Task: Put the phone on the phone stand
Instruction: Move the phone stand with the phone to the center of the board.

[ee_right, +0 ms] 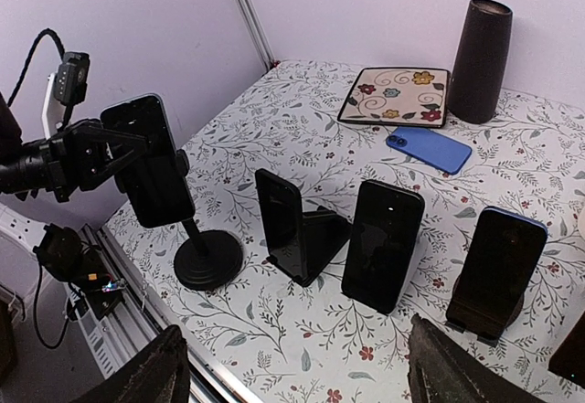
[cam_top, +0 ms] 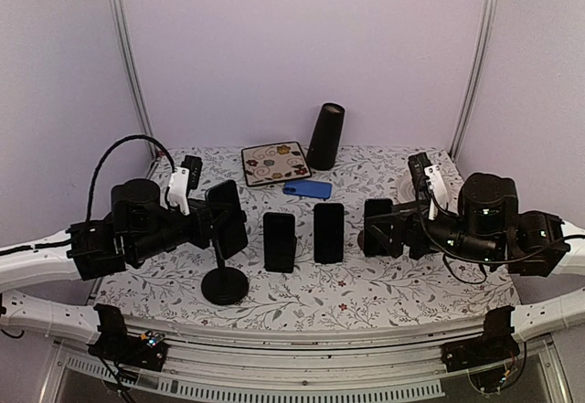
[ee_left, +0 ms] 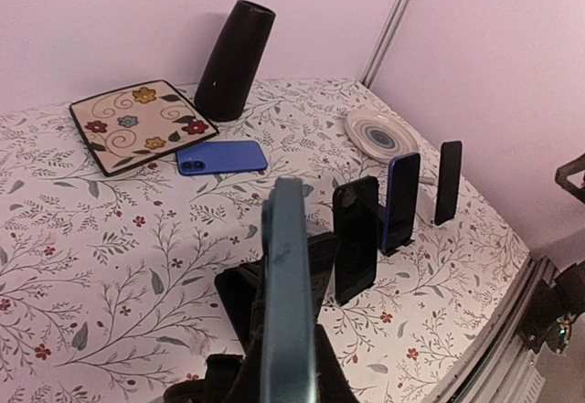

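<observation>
My left gripper (cam_top: pixel 203 224) is shut on a dark phone (cam_top: pixel 227 217), held upright at the top of the phone stand (cam_top: pixel 224 285), a black pole on a round base. In the right wrist view the phone (ee_right: pixel 152 160) covers the head of the stand (ee_right: pixel 207 258), so I cannot tell whether it rests in the cradle. The left wrist view shows the phone (ee_left: pixel 288 275) edge-on between the fingers. My right gripper (ee_right: pixel 297 355) hangs open and holds nothing, high over the table's right part.
Other black phones stand upright on small stands (cam_top: pixel 279 241) (cam_top: pixel 328 232) (cam_top: pixel 377 219) in a row to the right. A blue phone (cam_top: pixel 307 188) lies flat behind them. At the back are a flowered square plate (cam_top: pixel 275 163), a black cone vase (cam_top: pixel 325 135) and a round plate (ee_left: pixel 379 133).
</observation>
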Robot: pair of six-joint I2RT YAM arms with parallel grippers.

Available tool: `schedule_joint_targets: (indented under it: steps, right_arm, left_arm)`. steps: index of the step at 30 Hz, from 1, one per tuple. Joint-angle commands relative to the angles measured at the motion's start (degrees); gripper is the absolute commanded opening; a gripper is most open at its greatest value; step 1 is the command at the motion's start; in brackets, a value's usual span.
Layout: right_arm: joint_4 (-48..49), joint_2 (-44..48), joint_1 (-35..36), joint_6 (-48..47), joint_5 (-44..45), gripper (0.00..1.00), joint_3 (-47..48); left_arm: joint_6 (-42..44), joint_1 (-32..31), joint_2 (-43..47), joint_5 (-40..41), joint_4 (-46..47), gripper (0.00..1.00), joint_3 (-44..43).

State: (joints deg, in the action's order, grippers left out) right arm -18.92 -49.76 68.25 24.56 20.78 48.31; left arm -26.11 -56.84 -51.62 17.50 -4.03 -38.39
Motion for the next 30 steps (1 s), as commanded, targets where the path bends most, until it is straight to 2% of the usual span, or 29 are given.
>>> schedule_joint_targets:
  steps: [1,7,15,22,24,30]
  right_arm:
    - [1.3,-0.6,0.1,-0.7,0.2,0.82,0.5]
    - [1.8,-1.3,0.0,-1.0,0.1,0.83,0.5]
    - [2.6,-2.6,-0.4,-2.6,0.2,0.83,0.4]
    - [2.6,-3.0,-2.3,-5.0,-1.0,0.84,1.4]
    - [2.7,-3.0,-3.0,-5.6,-1.7,0.84,1.5]
    - [2.8,-3.4,-3.8,-6.0,-3.2,0.84,1.1]
  left_arm:
    - [2.1,3.6,1.1,1.8,3.0,0.0,0.0]
    - [4.8,9.1,0.8,0.3,5.6,0.0,0.3]
    - [9.2,17.9,-2.7,-10.3,13.7,0.0,1.5]
    - [13.5,27.5,-9.1,-25.0,18.2,0.0,0.2]
    - [14.5,30.0,-10.1,-31.3,19.9,0.0,0.1]
    - [15.0,35.1,-11.8,-44.2,24.4,0.0,0.3]
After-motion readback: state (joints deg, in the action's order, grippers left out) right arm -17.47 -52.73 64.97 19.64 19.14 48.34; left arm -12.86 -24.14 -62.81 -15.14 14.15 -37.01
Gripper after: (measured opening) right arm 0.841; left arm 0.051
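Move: The left hand already grips the upper part of the phone stand with its phone, the round base about 18 cm below. The free table it is carried to lies some 10 cm ahead and 5 cm to its left. A phone on a low stand is about 6 cm ahead and 14 cm right; the flat blue phone about 30 ahead and 22 right; the flowered tile roughly 40 ahead and 11 right. From the right hand, the free spot is about 15 cm ahead and 44 left. Diagonally forward and to its left at first, then almost straight forward, the left hand carries the phone stand with its phone some 10 cm outward and about 5 cm left, nearly level, away from the low stand, and eases off at the end. The fingers stay shut on the stand while the wrist tips up slightly. ##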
